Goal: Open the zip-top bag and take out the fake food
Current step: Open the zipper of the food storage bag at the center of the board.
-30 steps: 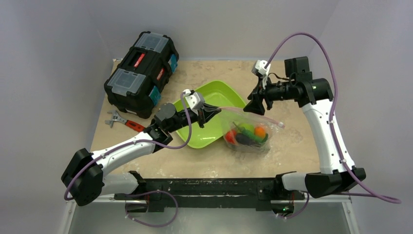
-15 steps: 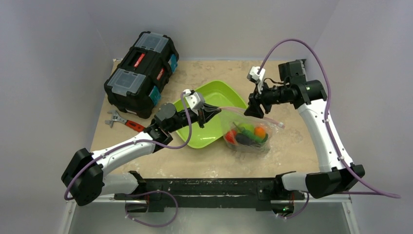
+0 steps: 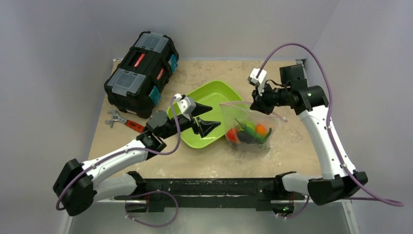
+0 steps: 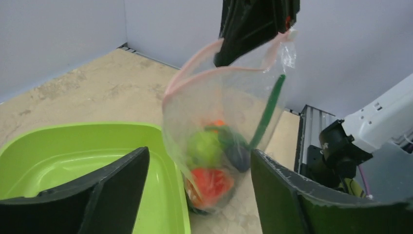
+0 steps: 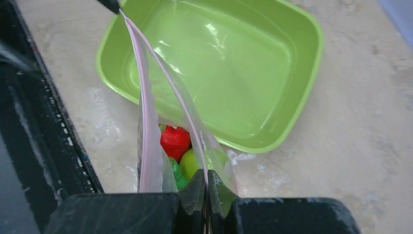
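The clear zip-top bag point(image 3: 248, 122) stands on the table just right of the green tray, its pink-edged mouth point(image 5: 146, 97) spread apart. The fake food point(image 3: 247, 132) lies in its bottom: a red pepper point(image 5: 174, 139), a lime-green ball point(image 5: 191, 165) and a long green pod point(image 4: 268, 109) show. My right gripper point(image 3: 255, 104) is shut on one pink zip strip at the bag's top edge point(image 5: 205, 181) and holds it up. My left gripper point(image 3: 213, 117) is open over the tray's right part, a little short of the bag, which shows between its fingers point(image 4: 199, 153) without touching them.
The lime-green tray point(image 3: 195, 139) lies left of the bag with nothing in it. A black toolbox point(image 3: 141, 73) stands at the back left. A red-handled wrench point(image 3: 124, 122) lies in front of it. The table's right edge and a metal rail point(image 4: 311, 136) lie beyond the bag.
My left gripper has let go of the bag's edge, opened and drawn back to the left. My right gripper has come down and shut on the zip strip; it now holds up the bag's top edge.
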Robot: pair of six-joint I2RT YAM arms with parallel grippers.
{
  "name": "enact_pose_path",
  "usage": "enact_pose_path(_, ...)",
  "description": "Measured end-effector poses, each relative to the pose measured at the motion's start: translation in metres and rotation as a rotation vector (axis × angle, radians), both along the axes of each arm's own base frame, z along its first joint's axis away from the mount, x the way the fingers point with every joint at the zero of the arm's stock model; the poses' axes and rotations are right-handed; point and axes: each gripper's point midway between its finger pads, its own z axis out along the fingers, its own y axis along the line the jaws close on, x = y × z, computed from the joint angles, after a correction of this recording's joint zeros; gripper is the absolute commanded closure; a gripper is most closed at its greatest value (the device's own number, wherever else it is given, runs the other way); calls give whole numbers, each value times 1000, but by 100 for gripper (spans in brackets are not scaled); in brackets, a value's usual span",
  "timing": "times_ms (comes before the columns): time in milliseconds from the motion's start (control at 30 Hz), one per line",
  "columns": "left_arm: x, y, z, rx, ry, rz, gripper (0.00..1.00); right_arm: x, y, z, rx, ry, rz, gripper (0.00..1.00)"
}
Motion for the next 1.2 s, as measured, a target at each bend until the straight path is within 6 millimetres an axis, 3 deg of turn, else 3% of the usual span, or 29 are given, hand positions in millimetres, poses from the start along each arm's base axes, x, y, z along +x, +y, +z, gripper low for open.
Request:
enact_pose_path(100, -15, 16, 3, -37, 23, 0, 1, 6, -14, 12, -23, -77, -66, 100)
enact_pose_path(267, -29, 46, 19, -83, 74, 66, 0, 31, -58, 31, -47, -140, -220, 100)
enact_pose_path(367, -34, 60, 17, -74, 113, 105, 1, 53, -80, 42, -73, -164, -291, 100)
enact_pose_path(533, -36, 68, -1, -25, 186, 141, 3, 85, -91, 66, -106, -222, -327, 100)
enact_pose_path(767, -36, 69, -30, 42, 293, 157, 3, 141, -107, 119, -141, -384, -408, 100)
enact_pose_path(867, -37, 68, -30, 28, 318, 156, 3, 151, -112, 120, -152, -414, -430, 100)
enact_pose_path(967, -38, 67, -30, 5, 337, 153, 3, 148, -109, 88, -155, -368, -412, 100)
enact_pose_path(1067, -38, 65, -35, -16, 371, 152, 3, 128, -98, 23, -167, -241, -354, 100)
enact_pose_path(1100, -38, 64, -39, -23, 391, 152, 3, 112, -88, -19, -168, -158, -314, 100)
enact_pose_path(1200, -37, 60, -50, -38, 467, 154, 3, 79, -59, -75, -167, -29, -212, 100)
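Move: The right hand grips the bag's zipper rim, with the fake food hanging almost straight below, about 20 cm down. The green tray's middle lies about 12 cm ahead of that hand, 17 cm to its left and 27 cm below. From the empty left hand, the bag's freed corner is about 4 cm ahead and 3 cm to the right, near its own height; the fake food lies some 14 cm right, 2 cm ahead and 20 cm below. Out, up and rightward the right hand sweeps the bag, about 15 cm forward, 11 right and 12 up, then quickly swings it back, left and some 20 cm down, its shut fingers keeping the rim. The left hand, already off the bag, opens fully, backs left and a little towards the base, then sinks about 5 cm while rolling some 25 degrees. ##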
